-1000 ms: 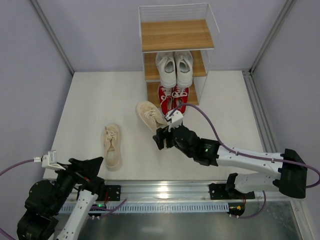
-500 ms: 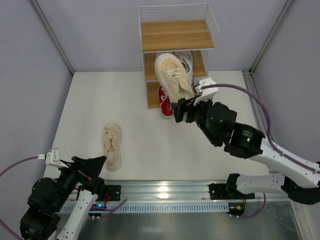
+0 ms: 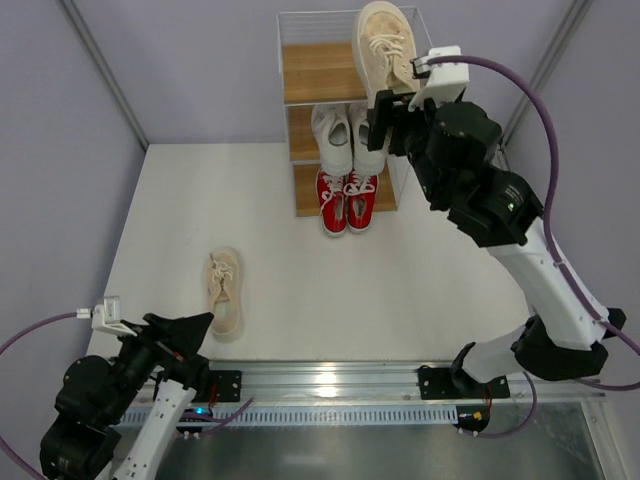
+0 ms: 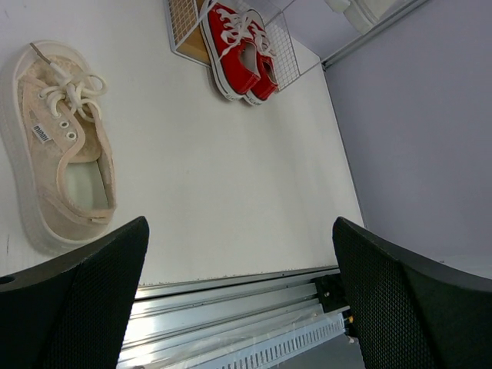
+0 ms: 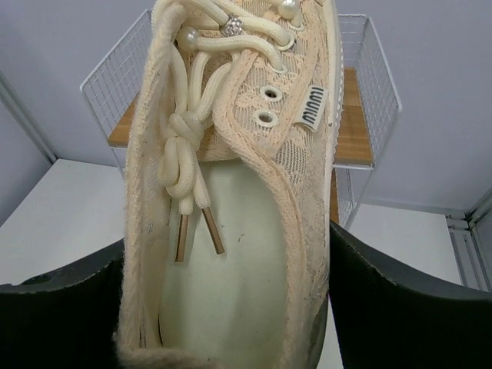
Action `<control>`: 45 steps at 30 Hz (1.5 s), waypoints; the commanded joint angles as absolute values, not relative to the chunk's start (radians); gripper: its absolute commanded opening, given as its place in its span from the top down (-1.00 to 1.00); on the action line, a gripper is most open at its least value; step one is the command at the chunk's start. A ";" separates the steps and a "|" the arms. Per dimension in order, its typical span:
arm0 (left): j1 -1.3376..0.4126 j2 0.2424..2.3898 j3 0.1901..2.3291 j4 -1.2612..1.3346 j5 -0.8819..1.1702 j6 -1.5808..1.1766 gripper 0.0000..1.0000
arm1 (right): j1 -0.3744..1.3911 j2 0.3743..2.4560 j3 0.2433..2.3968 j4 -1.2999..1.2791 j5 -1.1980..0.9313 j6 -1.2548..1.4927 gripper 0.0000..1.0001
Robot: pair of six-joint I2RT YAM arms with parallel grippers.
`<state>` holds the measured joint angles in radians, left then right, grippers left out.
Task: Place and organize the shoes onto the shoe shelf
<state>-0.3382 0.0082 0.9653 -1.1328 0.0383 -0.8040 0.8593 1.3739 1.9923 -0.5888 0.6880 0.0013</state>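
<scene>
My right gripper (image 3: 392, 105) is shut on the heel of a beige shoe (image 3: 384, 46) and holds it in the air over the right half of the shoe shelf's top board (image 3: 330, 72); it fills the right wrist view (image 5: 231, 192). The white pair (image 3: 348, 135) sits on the middle tier and the red pair (image 3: 346, 197) on the bottom tier. The other beige shoe (image 3: 222, 291) lies on the table at the left and shows in the left wrist view (image 4: 58, 146). My left gripper (image 4: 238, 292) is open and empty near the table's front edge.
A metal rail (image 3: 330, 385) runs along the table's near edge. Grey walls close in the sides and back. The red pair also shows in the left wrist view (image 4: 242, 50).
My right gripper picked the beige shoe up from the table before the shelf and carried it up and back to above the top board. The left arm has barely moved.
</scene>
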 commanded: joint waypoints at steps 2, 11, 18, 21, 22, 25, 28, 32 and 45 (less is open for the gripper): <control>-0.337 -0.044 0.996 -1.100 0.049 -0.790 -0.99 | 0.763 1.485 2.215 -0.639 0.532 -0.044 0.92; -0.337 -0.046 1.023 -1.134 0.034 -0.773 -0.99 | 0.560 1.635 2.364 -0.669 0.344 -0.014 0.92; -0.336 -0.045 1.022 -1.127 0.032 -0.776 -0.99 | 0.471 1.687 2.382 -0.664 0.207 0.032 0.92; -0.336 -0.045 1.023 -1.126 0.032 -0.778 -1.00 | 0.439 1.726 2.425 -0.681 0.143 0.061 0.92; -0.336 -0.044 1.022 -1.126 0.032 -0.778 -0.99 | 0.436 1.732 2.430 -0.680 0.134 0.067 0.92; -0.336 -0.045 1.022 -1.124 0.026 -0.776 -0.99 | 0.425 1.746 2.427 -0.666 0.112 0.094 0.92; -0.337 -0.044 1.022 -1.121 0.028 -0.776 -0.99 | 0.425 1.761 2.427 -0.655 0.141 0.126 0.92; -0.336 -0.044 1.023 -1.123 0.025 -0.775 -0.99 | 0.425 1.781 2.424 -0.655 0.199 0.169 0.92; -0.337 -0.044 1.037 -1.127 0.017 -0.758 -1.00 | 0.430 1.835 2.437 -0.597 0.281 0.224 0.92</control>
<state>-0.3382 0.0082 1.0126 -1.1358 0.0242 -0.7818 0.4286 1.8389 2.3703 -0.7547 0.2481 0.2039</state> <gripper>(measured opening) 0.996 0.771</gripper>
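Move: The right gripper already holds a beige shoe high up in front of the rack. The free right half of the top shelf, where it is going, lies about 21 cm ahead, straight in line and 13 cm lower. The white pair is 17 cm ahead, 5 cm left and some 31 cm below; the red pair 14 cm ahead, 5 cm left and 48 cm below. From the left gripper that shelf spot is roughly 45 cm ahead, 35 cm right and 11 cm up. Keep the right fingers shut on the beige shoe and carry it forward about 16 cm, fast at first and easing off, in over the front edge of the top shelf, right of the shelf's middle. Lower it some 8 cm on the way and tip the hand about 15 degrees nose-down, then ease almost to a stop without letting go. ##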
